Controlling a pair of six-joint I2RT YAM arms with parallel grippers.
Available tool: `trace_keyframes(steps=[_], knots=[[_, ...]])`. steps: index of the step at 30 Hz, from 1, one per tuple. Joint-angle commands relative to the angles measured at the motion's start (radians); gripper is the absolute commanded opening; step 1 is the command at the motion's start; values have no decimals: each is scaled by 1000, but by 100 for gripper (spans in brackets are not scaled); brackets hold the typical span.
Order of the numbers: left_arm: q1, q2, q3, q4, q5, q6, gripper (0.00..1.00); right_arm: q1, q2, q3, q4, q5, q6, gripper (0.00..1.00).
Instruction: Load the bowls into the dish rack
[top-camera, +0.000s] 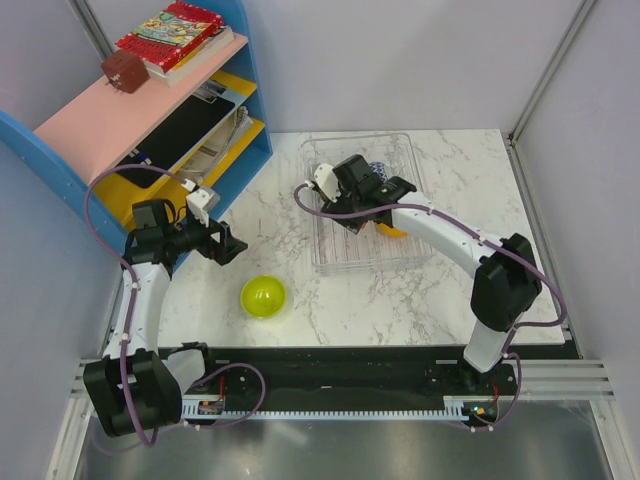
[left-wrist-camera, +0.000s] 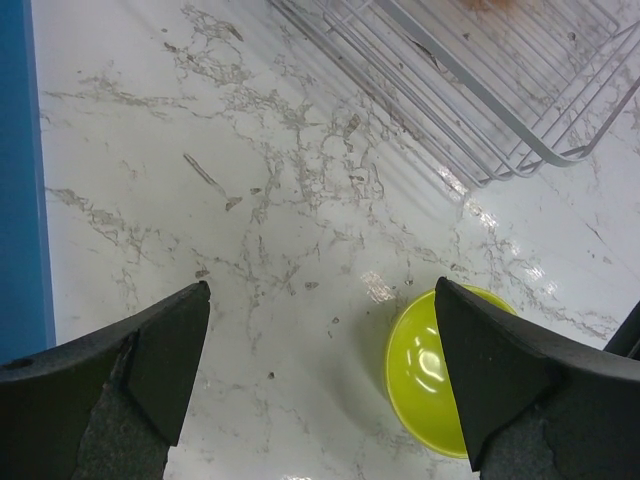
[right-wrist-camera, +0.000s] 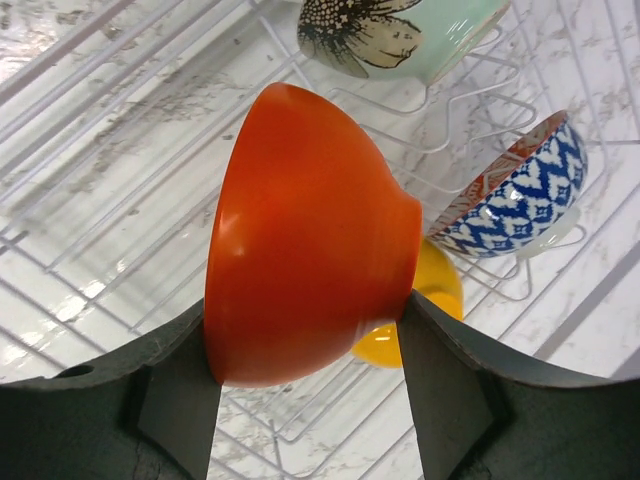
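Note:
My right gripper (right-wrist-camera: 305, 335) is shut on a red-orange bowl (right-wrist-camera: 310, 240), held on its side above the clear dish rack (top-camera: 330, 250). Behind it in the rack sit an orange-yellow bowl (right-wrist-camera: 435, 300), a blue-and-white patterned bowl (right-wrist-camera: 520, 190) and a pale green bowl with a brown-patterned outside (right-wrist-camera: 400, 35). In the top view the right gripper (top-camera: 362, 188) hangs over the rack's middle. A yellow-green bowl (top-camera: 263, 296) stands upright on the marble table. My left gripper (left-wrist-camera: 322, 335) is open above the table, with that yellow-green bowl (left-wrist-camera: 430, 380) just under its right finger.
A blue-and-pink shelf unit (top-camera: 150, 110) with books stands at the back left, close to the left arm; its blue side (left-wrist-camera: 20, 180) shows at the left wrist view's edge. Grey walls enclose the marble table (top-camera: 300, 320). The rack's corner (left-wrist-camera: 520, 140) lies ahead of the left gripper.

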Motion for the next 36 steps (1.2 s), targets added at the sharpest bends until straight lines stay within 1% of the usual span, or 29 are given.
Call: trace_keyframes(steps=[1,4,12,17,27,30,31,33,34,36], knots=[[7,7,-9,50,33,-35,99,28,47,14,68,150,-114,0],[8,7,-12,56,30,-36,98,46,68,3,81,179,-160,0],[10,-1,-23,64,43,-33,98,82,117,-43,143,249,-219,0],[13,-3,-25,65,51,-32,98,114,148,-86,196,341,-275,0],[14,-6,-28,67,53,-30,98,134,217,-87,243,412,-344,0],[17,-9,-29,67,51,-28,98,137,229,-90,253,421,-357,8],[16,-7,-32,67,53,-28,98,138,229,-92,255,423,-358,22],[17,-9,-32,67,53,-25,98,137,229,-93,256,418,-360,40],[17,-10,-31,67,53,-27,98,137,228,-95,256,414,-358,51],[17,-10,-34,67,56,-24,98,138,219,-95,256,403,-352,62]])
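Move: The right hand already holds the red-orange bowl on edge above the dish rack. The empty wires it is being taken to lie about 3 cm ahead, 1 cm left and 10 cm below. The sage flowered bowl stands some 8 cm ahead and 6 cm left, the blue-white bowl 8 cm ahead and 6 cm right, and the yellow bowl 1 cm ahead and 10 cm right, all roughly 9 cm lower. From the left hand the empty wires lie about 11 cm ahead, 24 cm right and 12 cm below. Keeping its pinch on the red-orange bowl's wall, the right hand sinks about 6 cm into the rack, then levels off and eases some 2 cm forward, coming in closer beside the sage flowered bowl. All the while the wrist swings some 30 degrees, so that the fingers turn from pointing forward, left and down to straight forward and down, slightly flatter, and stay closed on the bowl. ##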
